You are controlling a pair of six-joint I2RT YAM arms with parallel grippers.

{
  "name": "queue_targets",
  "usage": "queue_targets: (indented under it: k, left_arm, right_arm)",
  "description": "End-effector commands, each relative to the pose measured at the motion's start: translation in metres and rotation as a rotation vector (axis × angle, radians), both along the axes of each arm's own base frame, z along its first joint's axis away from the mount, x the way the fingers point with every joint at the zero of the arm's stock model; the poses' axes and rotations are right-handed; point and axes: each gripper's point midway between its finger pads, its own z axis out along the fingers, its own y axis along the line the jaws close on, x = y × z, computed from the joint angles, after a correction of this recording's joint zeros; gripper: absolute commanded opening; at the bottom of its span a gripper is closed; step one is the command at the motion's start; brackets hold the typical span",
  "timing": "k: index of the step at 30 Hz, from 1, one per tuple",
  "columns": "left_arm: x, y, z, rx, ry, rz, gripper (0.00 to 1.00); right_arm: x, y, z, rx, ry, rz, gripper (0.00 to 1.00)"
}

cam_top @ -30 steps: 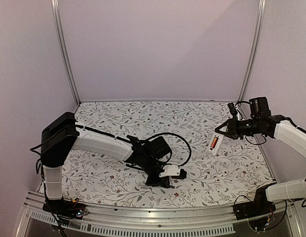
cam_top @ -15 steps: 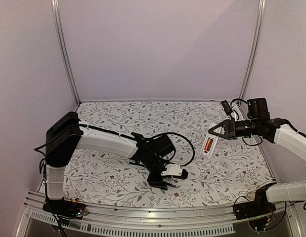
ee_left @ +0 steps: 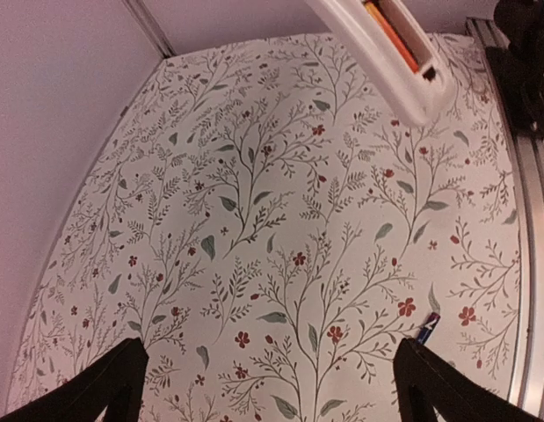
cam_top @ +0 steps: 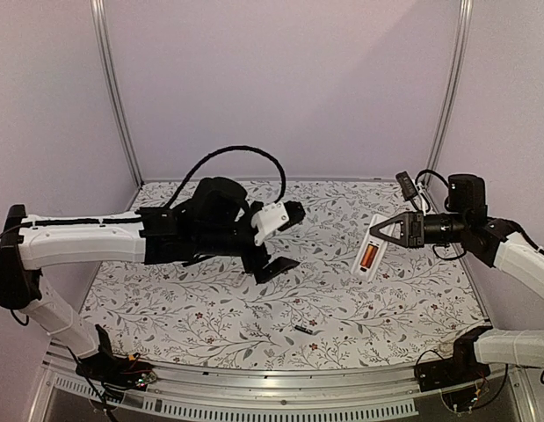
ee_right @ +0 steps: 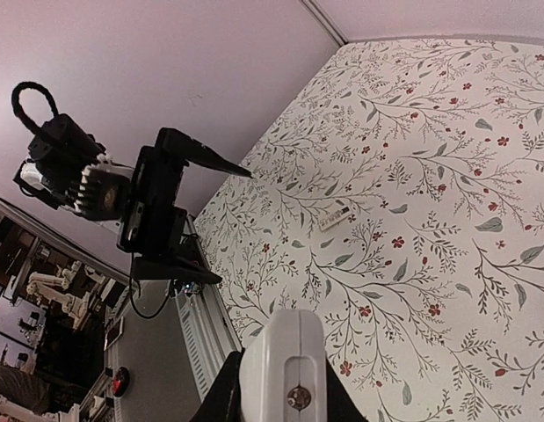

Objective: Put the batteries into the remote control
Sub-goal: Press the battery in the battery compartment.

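Observation:
The white remote control (cam_top: 370, 249) hangs tilted above the right half of the table, and my right gripper (cam_top: 391, 232) is shut on its upper end. An orange-red battery (cam_top: 367, 256) sits in its open bay. From the right wrist I see the remote's end (ee_right: 284, 365) between the fingers. The dark battery (cam_top: 302, 330) lies loose on the table near the front edge, also seen as the dark battery (ee_left: 427, 327) and a small battery (ee_right: 336, 216). My left gripper (cam_top: 287, 239) hovers high over the table centre, open and empty, with the remote (ee_left: 377, 48) ahead of it.
A floral-patterned cloth (cam_top: 210, 308) covers the table. A metal rail (cam_top: 280, 387) runs along the front edge, and purple walls with metal posts (cam_top: 113, 97) enclose the back and sides. A black cable (cam_top: 228, 154) loops above the left arm.
My left gripper opened, left the dark battery on the table near the front and rose up and back. The right gripper shifted the remote slightly left.

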Motion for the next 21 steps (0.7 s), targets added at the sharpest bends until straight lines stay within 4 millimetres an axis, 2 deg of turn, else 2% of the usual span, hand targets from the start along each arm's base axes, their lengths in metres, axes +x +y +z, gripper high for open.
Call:
queue_targets:
  k: [1,5,8,11,14,21]
  left_arm:
    - [0.023,-0.009,0.055,-0.289,0.153,0.214,1.0]
    - [0.012,-0.04,0.062,-0.361,0.339,0.193,1.0]
    - [0.004,-0.059,0.069,-0.429,0.372,0.185,1.0]
    - [0.001,-0.074,0.066,-0.426,0.358,0.219,1.0]
    - [0.007,-0.082,0.058,-0.414,0.347,0.286,0.9]
    - [0.003,-0.103,0.042,-0.363,0.382,0.253,0.68]
  right_arm:
    - [0.002,0.003,0.015,-0.021,-0.08,-0.044,0.0]
    - [0.011,0.008,0.013,-0.081,-0.079,-0.114,0.0]
    - [0.015,0.013,0.009,-0.104,-0.065,-0.14,0.0]
    - [0.016,0.02,0.007,-0.105,-0.053,-0.147,0.0]
    - [0.016,0.025,0.011,-0.093,-0.055,-0.15,0.0]
    - [0.017,0.03,0.012,-0.074,-0.04,-0.147,0.0]
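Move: The battery compartment of the remote, with the orange battery in it, lies about 15 cm to the left hand's right, level with it fore and aft, some 4 cm higher. The right fingers gripping the remote are 4 cm farther out, 2 cm farther right and 4 cm above the compartment. The loose black battery is on the table, about 8 cm back from the left hand, 4 cm right and 18 cm down. From the right hand, the compartment lies 4 cm back, 2 cm left and 4 cm below. Left hand swings about 9 cm right and 4 up, levelling and part-closing, towards the remote the right brings slightly left. ##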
